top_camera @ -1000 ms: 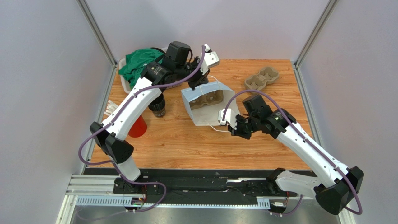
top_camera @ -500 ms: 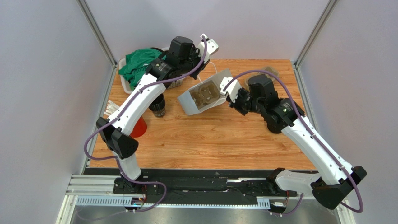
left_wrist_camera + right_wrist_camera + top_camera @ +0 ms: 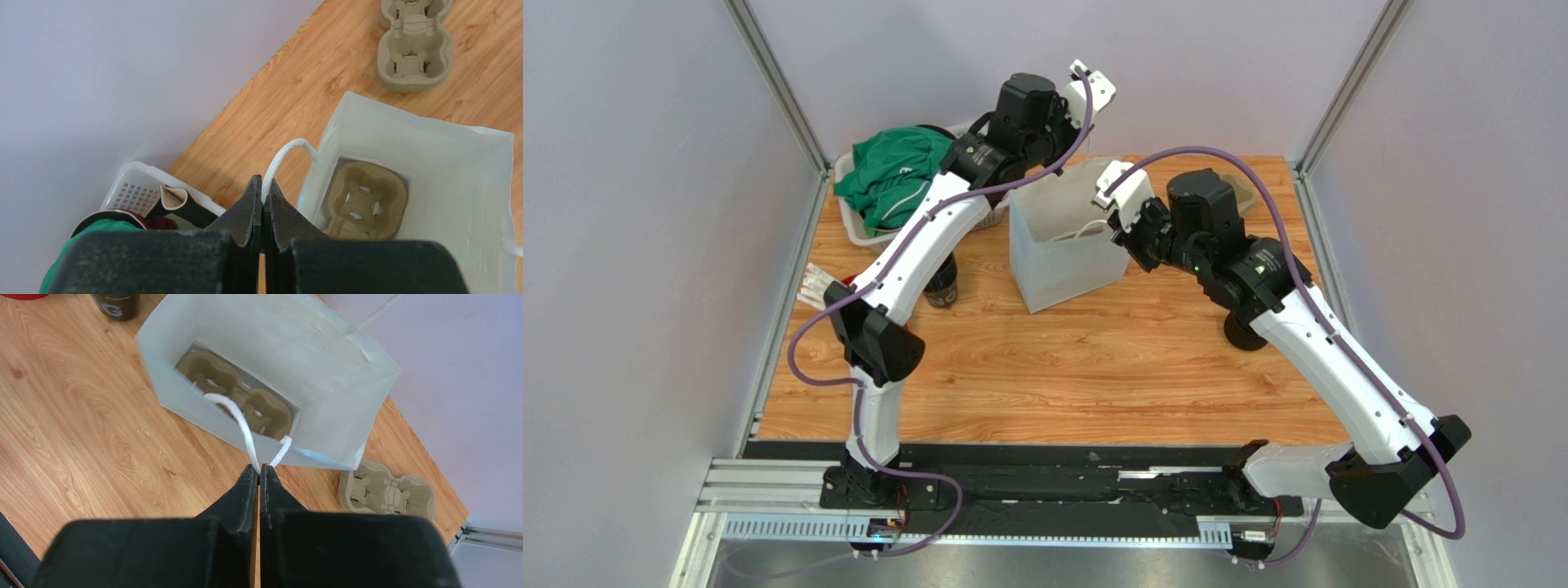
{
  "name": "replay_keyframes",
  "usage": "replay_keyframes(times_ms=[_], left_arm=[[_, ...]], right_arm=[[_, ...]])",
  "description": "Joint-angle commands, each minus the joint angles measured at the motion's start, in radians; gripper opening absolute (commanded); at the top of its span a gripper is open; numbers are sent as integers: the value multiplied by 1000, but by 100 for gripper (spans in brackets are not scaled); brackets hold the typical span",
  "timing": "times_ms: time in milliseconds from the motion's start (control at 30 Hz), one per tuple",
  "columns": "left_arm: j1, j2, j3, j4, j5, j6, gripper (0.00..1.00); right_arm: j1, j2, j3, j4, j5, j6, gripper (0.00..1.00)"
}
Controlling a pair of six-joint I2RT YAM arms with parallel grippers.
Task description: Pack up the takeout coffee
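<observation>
The takeout coffee (image 3: pixel 943 286), a small black cup, stands on the table left of the bag, partly behind my left arm; its lower part shows at the top edge (image 3: pixel 116 302) of the right wrist view. A white paper bag (image 3: pixel 1059 255) stands upright with its mouth open and a cardboard cup carrier (image 3: pixel 366 196) (image 3: pixel 236 387) on its bottom. My left gripper (image 3: pixel 1059 159) (image 3: pixel 263 184) is shut on the bag's far cord handle (image 3: pixel 287 150). My right gripper (image 3: pixel 1125 232) (image 3: pixel 258 470) is shut on the near cord handle (image 3: pixel 242 425).
A second cup carrier (image 3: pixel 415 43) (image 3: pixel 387 490) lies on the table right of the bag. A white basket (image 3: pixel 852 218) with green cloth (image 3: pixel 891 172) sits at the back left. A squat black round piece (image 3: pixel 1247 333) lies under my right arm. White sticks stand in a red cup at the left edge.
The bag lay on its side with its mouth toward the camera; both grippers have raised it by its handles and stood it upright, farther back. Both arms reached farther from their bases.
</observation>
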Motion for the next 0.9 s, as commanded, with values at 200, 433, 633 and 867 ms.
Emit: replay_keyframes(times_ms=[200,433,633,867], left_arm=[[0,82,89,126,-82,46,4],[-1,96,89,186,-146,63,4],[-1,120,92,230,-180,101,4],[-1,172,117,276,-232,121,5]], right_arm=[[19,53,42,137,88,46,0],[19,98,78,178,133,58,1],[19,101,64,200,156,52,17],[19,101,79,193,160,56,34]])
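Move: The paper bag, one carrier already in it, sits between my hands, the near handle pinched in my right and the far one in my left. Its middle is roughly 9 cm ahead of my right hand, 9 left and 18 below; from my left, 6 back, 3 right, 21 below. From my right, the spare carrier is about 24 ahead, 18 right, and the cup stack 7 ahead, 35 left, both some 30 lower. I carry the bag forward by its two handles, my left hand about 6 cm, with a brief dip and return, while it tips up and turns counter-clockwise some 10 degrees. My right goes forward about 4 cm and slightly left, turning a little clockwise; as it slows, its fingers open around the near handle and let it go. My left keeps the far handle between its nearly shut fingertips. ##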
